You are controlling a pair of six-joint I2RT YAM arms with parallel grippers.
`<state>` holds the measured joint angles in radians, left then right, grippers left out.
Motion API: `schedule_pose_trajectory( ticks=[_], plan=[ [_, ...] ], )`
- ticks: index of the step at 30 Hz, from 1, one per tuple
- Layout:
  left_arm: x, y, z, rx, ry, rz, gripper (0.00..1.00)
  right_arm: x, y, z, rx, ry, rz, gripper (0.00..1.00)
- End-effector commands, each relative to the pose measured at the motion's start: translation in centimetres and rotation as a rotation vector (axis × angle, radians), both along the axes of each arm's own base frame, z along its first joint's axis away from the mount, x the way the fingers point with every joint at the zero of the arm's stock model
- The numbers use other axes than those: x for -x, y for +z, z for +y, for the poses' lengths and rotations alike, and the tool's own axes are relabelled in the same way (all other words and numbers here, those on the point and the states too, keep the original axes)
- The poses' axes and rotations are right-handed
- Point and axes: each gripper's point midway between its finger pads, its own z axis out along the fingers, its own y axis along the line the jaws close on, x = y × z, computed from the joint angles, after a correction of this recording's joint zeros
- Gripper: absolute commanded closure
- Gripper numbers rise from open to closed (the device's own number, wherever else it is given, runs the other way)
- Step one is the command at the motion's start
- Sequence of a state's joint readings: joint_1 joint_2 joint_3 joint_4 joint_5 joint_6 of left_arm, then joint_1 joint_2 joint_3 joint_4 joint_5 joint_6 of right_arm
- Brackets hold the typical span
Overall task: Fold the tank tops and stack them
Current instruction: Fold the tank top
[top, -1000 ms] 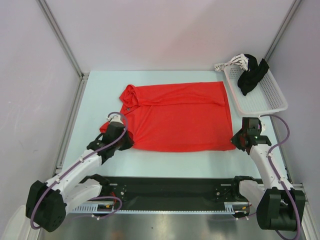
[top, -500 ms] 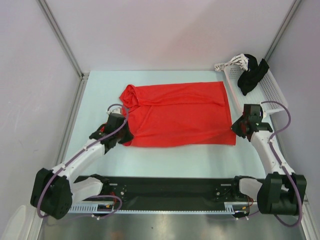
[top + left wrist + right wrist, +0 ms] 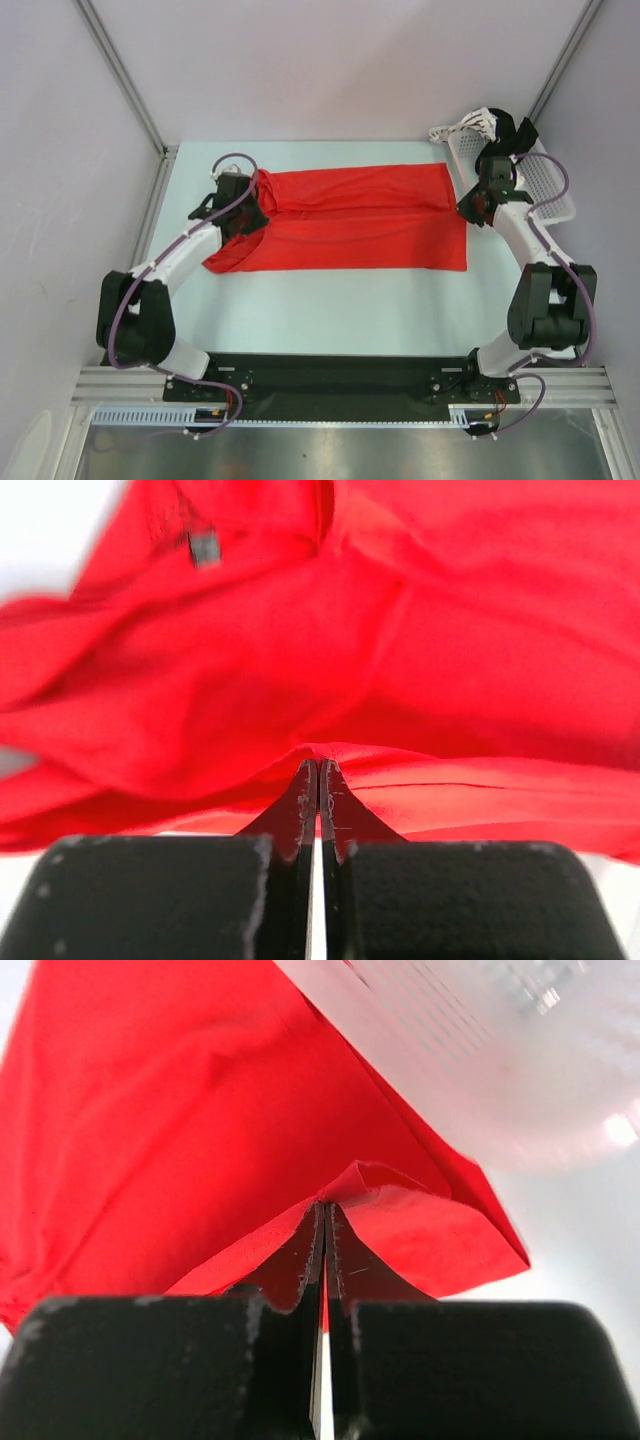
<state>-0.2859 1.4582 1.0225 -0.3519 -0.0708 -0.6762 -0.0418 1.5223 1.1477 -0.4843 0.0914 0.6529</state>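
Observation:
A bright red tank top (image 3: 355,225) lies spread across the middle of the table, its near part lifted and folded back over the far part. My left gripper (image 3: 246,203) is shut on the tank top (image 3: 420,660) at its left side, red fabric pinched at the fingertips (image 3: 304,780). At the right side my right gripper (image 3: 470,205) is shut on the tank top (image 3: 180,1120) too, a fold of cloth caught between its fingertips (image 3: 312,1222). Another dark garment (image 3: 505,150) lies in the basket.
A white mesh basket (image 3: 545,200) stands at the back right, close behind my right gripper, with black and white cloth in it. Bare pale table (image 3: 340,310) lies in front of the garment. Grey walls enclose the table on three sides.
Both grippers have carried the near edge of the red tank top away from the arm bases toward the far side, folding it over. The garment now looks narrower front to back.

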Motion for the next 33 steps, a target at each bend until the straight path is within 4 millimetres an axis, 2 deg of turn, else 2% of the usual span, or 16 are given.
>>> schedule_pose_trajectory(
  ticks=[1,3,4,5,7,8,9,10,11,12,13,15,16,18,25,33],
  plan=[
    [-3.8,2.6,0.6,-0.005,0.042,-0.068,1.00,-4.3,3.0,0.0,0.039,-0.010,-0.090,1.00],
    [-5.0,1.5,0.9,-0.026,0.056,-0.035,1.00,-5.7,1.8,-0.1,0.040,-0.013,-0.062,1.00],
    [-6.0,2.3,0.9,-0.025,0.061,-0.052,1.00,-6.9,2.8,0.2,0.039,-0.006,-0.089,1.00],
    [-6.7,1.5,1.0,-0.034,0.069,-0.033,1.00,-7.7,3.0,0.3,0.041,-0.003,-0.091,1.00],
    [-8.3,2.3,1.3,-0.038,0.087,-0.050,1.00,-8.8,1.3,0.2,0.057,-0.005,-0.044,1.00],
    [-8.9,1.4,1.4,-0.040,0.091,-0.032,1.00,-10.0,2.3,0.1,0.063,-0.007,-0.066,1.00],
    [-9.5,1.3,1.9,-0.039,0.102,-0.033,1.00,-10.6,1.2,0.1,0.066,-0.007,-0.043,1.00],
    [-10.4,2.1,1.9,-0.030,0.105,-0.051,1.00,-11.2,1.3,0.0,0.067,-0.008,-0.048,1.00],
    [-10.9,1.4,1.9,-0.031,0.109,-0.039,1.00,-11.7,1.2,0.1,0.067,-0.006,-0.047,1.00],
    [-11.4,1.4,2.4,-0.031,0.117,-0.039,1.00,-12.7,2.3,0.1,0.063,-0.005,-0.077,1.00],
    [-12.3,2.2,2.4,-0.028,0.121,-0.060,1.00,-13.2,1.2,0.1,0.064,-0.003,-0.057,1.00],
    [-13.3,1.3,2.9,-0.043,0.129,-0.045,1.00,-14.6,1.9,0.2,0.060,-0.006,-0.079,1.00],
    [-14.2,2.1,2.9,-0.037,0.130,-0.065,1.00,-15.0,1.0,0.2,0.060,-0.003,-0.065,1.00],
    [-15.2,1.0,2.7,-0.028,0.116,-0.048,1.00,-16.2,1.4,0.1,0.063,-0.009,-0.080,1.00],
    [-19.4,1.3,2.4,-0.034,0.082,-0.091,1.00,-18.5,0.5,-0.4,0.084,-0.029,-0.081,1.00],
    [-21.6,-1.2,1.5,-0.026,0.051,-0.054,1.00,-19.9,0.4,-1.1,0.106,-0.062,-0.109,1.00]
  ],
)
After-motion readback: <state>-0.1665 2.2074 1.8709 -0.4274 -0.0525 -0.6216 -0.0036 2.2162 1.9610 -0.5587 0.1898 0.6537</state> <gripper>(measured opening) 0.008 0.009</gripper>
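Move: Both shut grippers hold the red tank top's raised edge. Its far edge lies about 25 cm ahead of the left hand, 3 cm to its left and 11 below; loose red folds lie some 9 cm to that hand's left, 2 back. From the right hand the far edge is about 24 cm straight ahead and 11 below, while the white basket stands 15 cm ahead and 13 right, roughly 7 lower. Both hands, still pinching the raised edge, carry it forward about 20 cm towards the tank top's far edge. ##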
